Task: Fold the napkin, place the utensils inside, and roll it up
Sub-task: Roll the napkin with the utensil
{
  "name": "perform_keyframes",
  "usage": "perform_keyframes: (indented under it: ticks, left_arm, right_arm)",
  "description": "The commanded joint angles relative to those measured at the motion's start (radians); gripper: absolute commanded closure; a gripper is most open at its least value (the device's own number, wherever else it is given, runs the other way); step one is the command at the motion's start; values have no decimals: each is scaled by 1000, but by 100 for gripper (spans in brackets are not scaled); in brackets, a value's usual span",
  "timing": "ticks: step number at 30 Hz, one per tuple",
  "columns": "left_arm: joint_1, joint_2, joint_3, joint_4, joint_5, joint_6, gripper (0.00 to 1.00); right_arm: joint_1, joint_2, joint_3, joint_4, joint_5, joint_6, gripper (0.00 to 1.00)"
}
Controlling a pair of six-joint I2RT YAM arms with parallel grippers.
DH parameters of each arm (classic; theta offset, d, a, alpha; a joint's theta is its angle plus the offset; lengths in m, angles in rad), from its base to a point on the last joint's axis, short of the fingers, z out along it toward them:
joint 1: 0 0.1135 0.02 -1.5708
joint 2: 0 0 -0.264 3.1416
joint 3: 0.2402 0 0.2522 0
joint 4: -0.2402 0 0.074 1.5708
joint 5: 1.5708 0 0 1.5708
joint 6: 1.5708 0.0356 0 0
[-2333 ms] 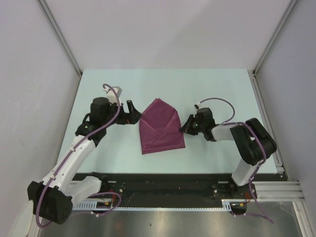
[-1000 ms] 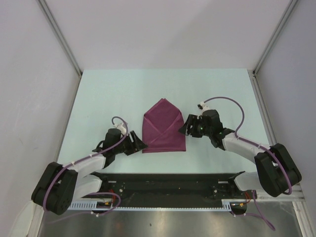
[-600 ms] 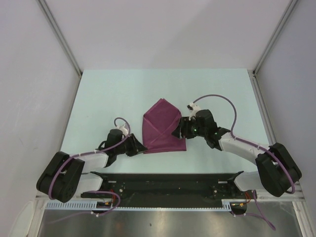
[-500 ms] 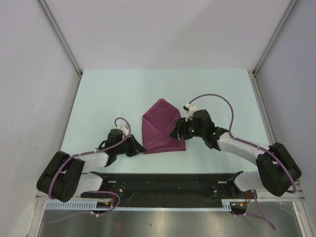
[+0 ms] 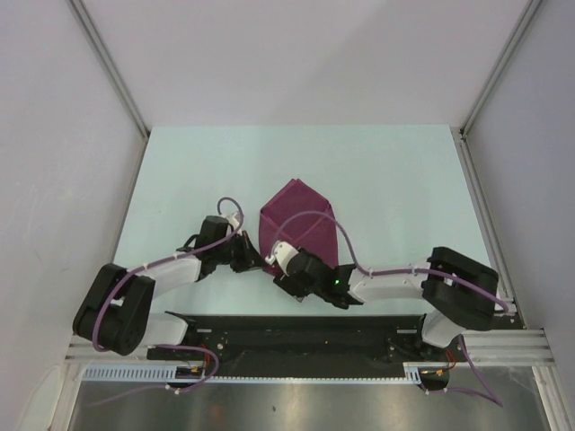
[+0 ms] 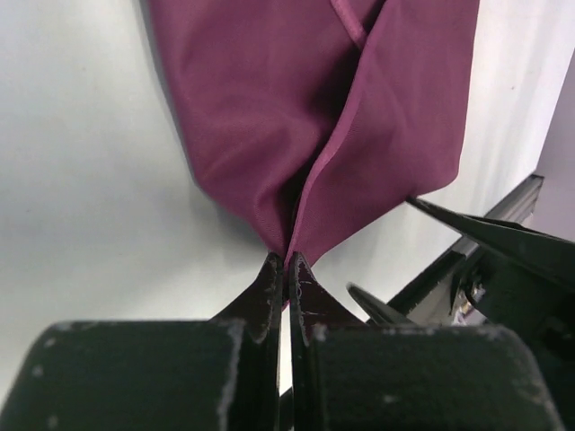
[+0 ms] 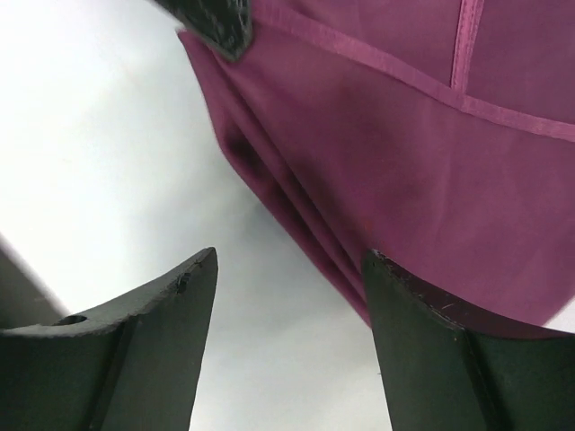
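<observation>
The magenta napkin [image 5: 296, 220] lies folded on the table, pointed at its far end. My left gripper [image 5: 254, 262] is shut on its near-left corner; in the left wrist view the cloth [image 6: 314, 99] puckers into the closed fingertips of the gripper [image 6: 287, 262]. My right gripper [image 5: 277, 269] is low at the napkin's near edge, right beside the left one. It stands open [image 7: 292, 256] with bare table between its fingers, and the napkin's layered edge [image 7: 431, 162] runs just beyond its right fingertip. Its fingers [image 6: 485, 235] show in the left wrist view. The utensils are out of view.
The pale green table [image 5: 198, 171] is walled by white panels at the back and sides. A black rail [image 5: 296, 328] with the arm bases runs along the near edge, close behind both grippers.
The left gripper has closed on the napkin's near-left corner. The right arm has swung from the napkin's right side across to its near edge, next to the left gripper.
</observation>
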Motion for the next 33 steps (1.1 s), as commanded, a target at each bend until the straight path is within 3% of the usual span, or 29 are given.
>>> perform_keyframes:
  ticks: [1,5,14,26,27,30,31,33]
  left_arm:
    - [34,52,29,-11,115,16,100]
    - [42,54,38,-27,120,19,100]
    - [52,54,74,-94,127,49,100]
    - [63,66,109,-139,124,81,100]
    - [63,68,111,-139,124,82,100]
    - [63,48,111,-146,108,88,73]
    - [63,36,108,-149,80,88,59]
    - [63,-16,98,-156,40,85,44]
  right_arm:
    - [83,90,49,115,309,-155,29]
    - [122,168,69,174,413,-215,29]
    - [159,261,103,172,391,-281,33]
    - [136,306,104,112,279,-307,78]
    - [133,306,109,99,266,-310,86]
    - [120,298,135,45,184,-318,100]
    - [116,291,144,28,132,-315,100]
    - [94,279,172,-28,50,-298,100]
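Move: The left hand already holds the napkin's near-left corner in its shut fingertips. The stretch of near edge the open right hand wants lies about 2 cm ahead, 3 cm left and 3 cm below it; from the left hand that stretch is some 4 cm right, 1 cm back and 1 cm down. The napkin's middle is roughly 12 cm ahead of the right hand and 1 cm right, 4 cm down; the left fingertips are 3 cm ahead, 7 cm left, 1 cm down. The right fingers close and pinch the napkin's near edge just right of the left gripper, after the hand has dipped, slid left and slightly forward (some 3.5 cm left in all), rolled about 20 degrees, and sunk again while shutting, 2.5 cm down overall. The left hand keeps its pinch, dipping and rising about a centimetre, then opens about halfway at the end and lets go of the corner. ##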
